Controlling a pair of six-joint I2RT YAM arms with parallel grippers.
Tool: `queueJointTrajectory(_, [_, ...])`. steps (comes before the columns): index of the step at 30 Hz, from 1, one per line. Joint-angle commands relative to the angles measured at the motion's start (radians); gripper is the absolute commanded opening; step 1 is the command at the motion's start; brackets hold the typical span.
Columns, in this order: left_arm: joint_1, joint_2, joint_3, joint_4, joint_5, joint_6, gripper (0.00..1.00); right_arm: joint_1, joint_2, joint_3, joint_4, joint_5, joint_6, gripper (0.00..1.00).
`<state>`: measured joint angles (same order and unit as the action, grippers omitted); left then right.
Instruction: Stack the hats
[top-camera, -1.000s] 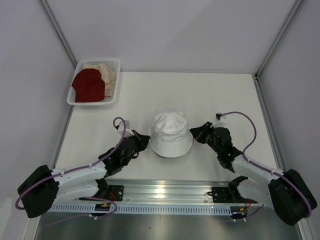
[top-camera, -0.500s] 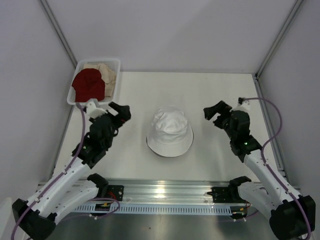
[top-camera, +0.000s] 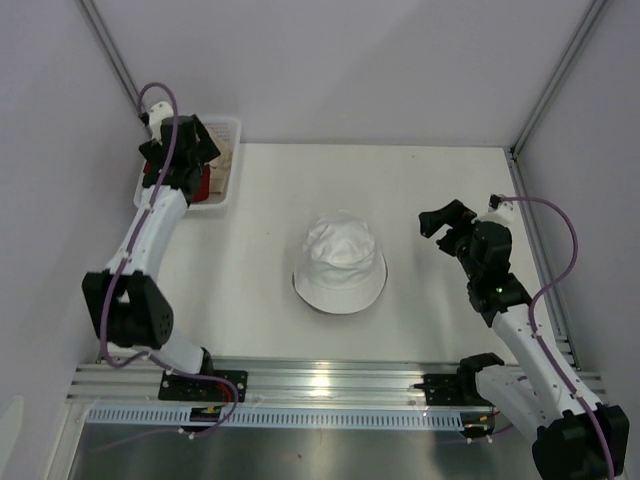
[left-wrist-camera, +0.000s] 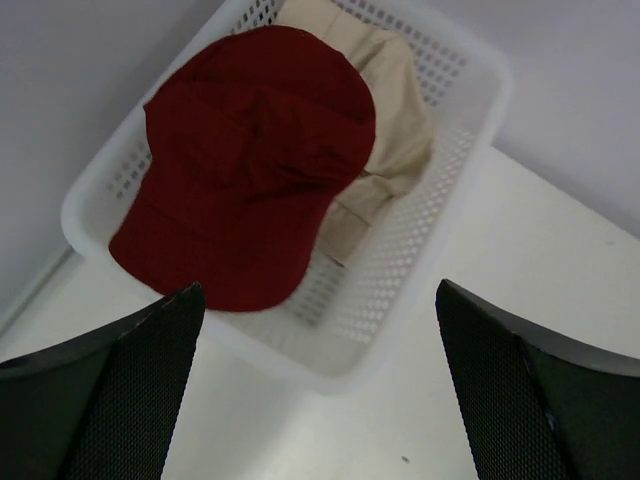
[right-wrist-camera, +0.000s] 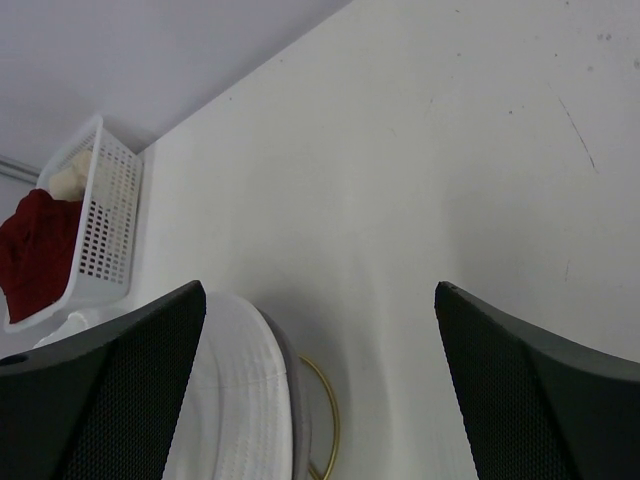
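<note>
A white hat (top-camera: 341, 264) sits mid-table, on top of a grey hat whose brim edge (right-wrist-camera: 298, 400) peeks out beneath it. A dark red hat (left-wrist-camera: 250, 160) lies in the white mesh basket (left-wrist-camera: 340, 365), partly over a beige hat (left-wrist-camera: 398, 135). My left gripper (top-camera: 185, 150) hovers over the basket's near end, open and holding nothing; in the left wrist view the left gripper (left-wrist-camera: 318, 300) frames the basket rim. My right gripper (top-camera: 447, 224) stands open and holding nothing to the right of the white hat, apart from it.
A gold wire ring (right-wrist-camera: 328, 410) shows under the stacked hats. The basket (top-camera: 228, 168) sits at the table's back left corner, against the left wall. Aluminium frame posts rise at both back corners. White walls enclose the table.
Both grippers have opened and let go of the white hat. The left arm swung from the hat up to the basket. The right arm drew back to the right.
</note>
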<state>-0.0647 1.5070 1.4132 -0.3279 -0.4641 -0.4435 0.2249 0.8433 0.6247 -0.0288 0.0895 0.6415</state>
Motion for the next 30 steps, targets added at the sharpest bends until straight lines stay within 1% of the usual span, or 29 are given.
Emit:
queueJointTrajectory(1, [0.028, 0.211, 0.286, -0.156, 0.047, 0.249, 1.0, -0.004, 0.028, 0.007, 0.073, -0.016, -0.006, 0.99])
queueJointTrajectory(2, [0.028, 0.272, 0.349, -0.208, 0.045, 0.281, 0.99, -0.004, 0.045, 0.007, 0.082, -0.013, 0.001, 0.99])
queueJointTrajectory(3, [0.028, 0.332, 0.407, -0.261, 0.006, 0.302, 0.99, -0.006, 0.053, 0.004, 0.09, -0.016, 0.007, 0.99])
queueJointTrajectory(4, [0.028, 0.387, 0.52, -0.302, -0.016, 0.346, 1.0, -0.006, 0.062, 0.003, 0.111, -0.02, 0.017, 0.99])
queueJointTrajectory(5, [0.028, 0.474, 0.6, -0.336, -0.03, 0.371, 1.0, -0.007, 0.079, -0.002, 0.121, -0.027, 0.029, 0.99])
queueJointTrajectory(6, [0.028, 0.508, 0.648, -0.333, -0.036, 0.391, 0.99, -0.009, 0.088, -0.005, 0.138, -0.033, 0.035, 1.0])
queueJointTrajectory(7, [0.028, 0.534, 0.664, -0.32, -0.028, 0.429, 0.99, -0.009, 0.097, -0.008, 0.145, -0.034, 0.041, 0.99])
queueJointTrajectory(8, [0.028, 0.576, 0.699, -0.283, -0.024, 0.44, 0.99, -0.009, 0.108, -0.01, 0.153, -0.037, 0.05, 0.99])
queueJointTrajectory(11, [0.028, 0.64, 0.737, -0.244, -0.033, 0.517, 0.99, -0.012, 0.148, -0.008, 0.178, -0.036, 0.07, 0.99])
queueJointTrajectory(12, [0.028, 0.688, 0.789, -0.238, -0.044, 0.531, 0.99, -0.01, 0.166, -0.006, 0.196, -0.039, 0.079, 1.0])
queueJointTrajectory(15, [0.031, 0.772, 0.846, -0.243, -0.085, 0.568, 1.0, -0.01, 0.2, 0.0, 0.23, -0.042, 0.093, 1.0])
queueJointTrajectory(20, [0.045, 0.844, 0.851, -0.211, -0.111, 0.624, 0.99, -0.012, 0.247, 0.01, 0.259, -0.054, 0.101, 0.99])
queueJointTrajectory(24, [0.06, 0.863, 0.845, -0.175, -0.146, 0.657, 0.95, -0.012, 0.284, 0.026, 0.28, -0.077, 0.115, 0.99])
queueJointTrajectory(25, [0.06, 0.861, 0.845, -0.174, -0.149, 0.66, 0.88, -0.012, 0.29, 0.03, 0.28, -0.077, 0.116, 0.99])
queueJointTrajectory(27, [0.06, 0.851, 0.833, -0.165, -0.142, 0.654, 0.8, -0.012, 0.303, 0.033, 0.286, -0.109, 0.118, 0.99])
queueJointTrajectory(28, [0.069, 0.846, 0.828, -0.161, -0.136, 0.648, 0.69, -0.01, 0.306, 0.033, 0.288, -0.111, 0.119, 1.0])
queueJointTrajectory(29, [0.089, 0.834, 0.813, -0.154, -0.136, 0.644, 0.63, -0.01, 0.309, 0.032, 0.294, -0.114, 0.129, 0.99])
queueJointTrajectory(30, [0.094, 0.828, 0.807, -0.151, -0.137, 0.641, 0.51, -0.012, 0.312, 0.029, 0.299, -0.119, 0.132, 0.99])
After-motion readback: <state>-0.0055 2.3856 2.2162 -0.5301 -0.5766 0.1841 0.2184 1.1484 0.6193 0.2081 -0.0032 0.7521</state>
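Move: The red hat, in the white basket, lies about 10 cm ahead of my left hand, 8 cm to its left and roughly 17 cm below. The beige hat beside it is some 13 cm ahead, straight in line and equally low; the stacked white hat stands about 18 cm back and 35 cm to the right, also some 17 cm down. From my right hand the red hat is roughly 23 cm ahead, 66 cm left and 11 cm below. I send my open left hand forward about 15 cm towards the far right part of the red hat, then sink it into the basket, roughly 14 cm in all, easing left as it goes. The wrist tips down and rolls left side up, about 30 degrees each; at the bottom my fingers close to about half around the red cloth. My open right hand drifts some 5 cm forward and down, slightly left. ##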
